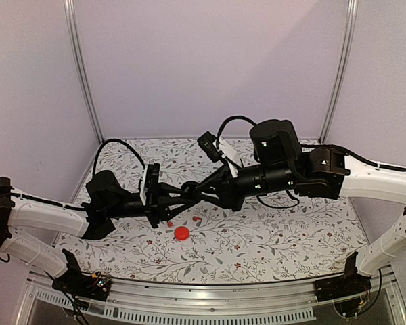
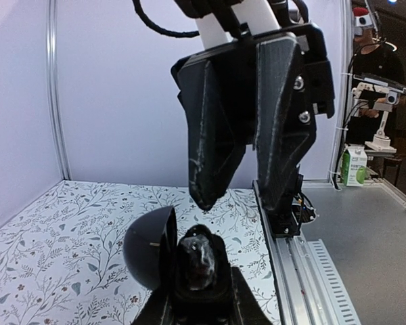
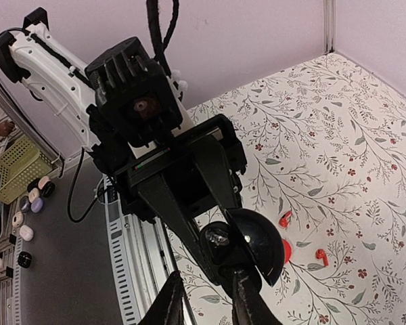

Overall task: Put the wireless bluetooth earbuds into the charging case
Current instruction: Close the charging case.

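Note:
The black charging case [image 2: 151, 245] hangs above the table with its lid swung open to the back. My left gripper [image 2: 201, 298] is shut on its base. A glossy black earbud [image 2: 199, 256] sits in the base's well, also seen from the right wrist [image 3: 218, 237]. My right gripper [image 2: 238, 202] hovers just above the case, its fingers slightly apart and empty. In the top view both grippers [image 1: 179, 198] [image 1: 191, 191] meet over the table's middle. Two red earbuds [image 3: 284, 219] [image 3: 321, 254] lie loose on the floral mat below.
A round red case [image 1: 182, 233] lies on the mat near the red earbuds, partly hidden behind the black lid in the right wrist view. An aluminium rail [image 2: 304, 261] runs along the table's near edge. A green basket [image 3: 17, 169] and several small cases sit off the table.

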`<state>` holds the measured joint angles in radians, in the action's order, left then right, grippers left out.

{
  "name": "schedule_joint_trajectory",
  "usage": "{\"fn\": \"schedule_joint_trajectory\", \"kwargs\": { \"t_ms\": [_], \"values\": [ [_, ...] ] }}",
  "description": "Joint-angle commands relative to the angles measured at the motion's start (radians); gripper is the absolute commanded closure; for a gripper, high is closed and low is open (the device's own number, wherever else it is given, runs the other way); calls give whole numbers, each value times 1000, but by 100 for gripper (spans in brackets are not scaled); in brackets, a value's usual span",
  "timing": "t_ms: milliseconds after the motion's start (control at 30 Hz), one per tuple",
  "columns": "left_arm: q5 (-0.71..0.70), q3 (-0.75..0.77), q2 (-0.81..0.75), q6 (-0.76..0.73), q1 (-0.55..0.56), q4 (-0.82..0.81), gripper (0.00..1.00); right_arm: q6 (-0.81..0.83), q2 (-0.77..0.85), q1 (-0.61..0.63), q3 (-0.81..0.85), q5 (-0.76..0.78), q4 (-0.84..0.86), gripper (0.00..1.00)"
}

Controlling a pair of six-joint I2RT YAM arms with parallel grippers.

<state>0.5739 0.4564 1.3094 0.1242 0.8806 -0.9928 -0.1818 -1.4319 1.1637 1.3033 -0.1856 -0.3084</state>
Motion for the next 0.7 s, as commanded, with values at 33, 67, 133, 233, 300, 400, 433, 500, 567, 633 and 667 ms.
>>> {"fn": "schedule_joint_trajectory", "kwargs": {
  "t_ms": [33, 67, 133, 233, 300, 400, 433, 500, 567, 633, 667],
  "values": [
    [24, -3, -13, 4, -3, -36, 100, 61, 66, -13, 27, 48, 16, 72],
    [24, -2, -13, 4, -3, -34, 100, 71, 79, -19, 27, 59, 20, 71],
    [20, -3, -17, 1, -4, -32, 100, 81, 102, -43, 26, 71, 24, 70],
    [16, -3, -29, -4, -4, -19, 100, 88, 134, -90, 21, 74, 28, 67],
    [15, -2, -37, -11, -4, -2, 100, 92, 154, -120, 10, 74, 35, 64],
    [22, -3, -49, -24, -5, 15, 100, 102, 184, -166, -11, 64, 38, 58],
    [33, -2, -52, -30, -6, 21, 100, 108, 193, -177, -18, 51, 38, 56],
    [73, -3, -61, -53, -5, 29, 100, 114, 211, -196, -32, 25, 40, 53],
    [95, -6, -70, -65, -4, 29, 100, 124, 224, -208, -44, -33, 40, 49],
    [105, -2, -74, -69, -5, 39, 100, 154, 225, -209, -46, -136, 31, 46],
    [112, 4, -75, -70, -5, 47, 100, 166, 221, -208, -44, -184, 22, 45]
  ]
}}
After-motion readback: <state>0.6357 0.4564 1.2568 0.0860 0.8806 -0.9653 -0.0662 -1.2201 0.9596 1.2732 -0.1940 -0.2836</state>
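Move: From the right hand, the charging case lies about 3 cm to the left, 1 cm ahead and 4 cm lower. It is already gripped in the left hand, its middle some 2 cm right and 1 cm ahead of that hand's point. Down on the table, roughly 25 cm below the left hand, the red disc sits about 5 cm ahead and 5 cm left; one red earpiece lies about 10 cm ahead and 1 cm left. Up and to the right, about 8 cm each way, and some 5 cm forward, the right hand draws quickly away from the open case, its fingertips tilting up as the wrist turns around 15 degrees and its fingers spread from about a quarter to half open. The left hand keeps its grip on the case and eases back and up by 1 to 2 cm. ##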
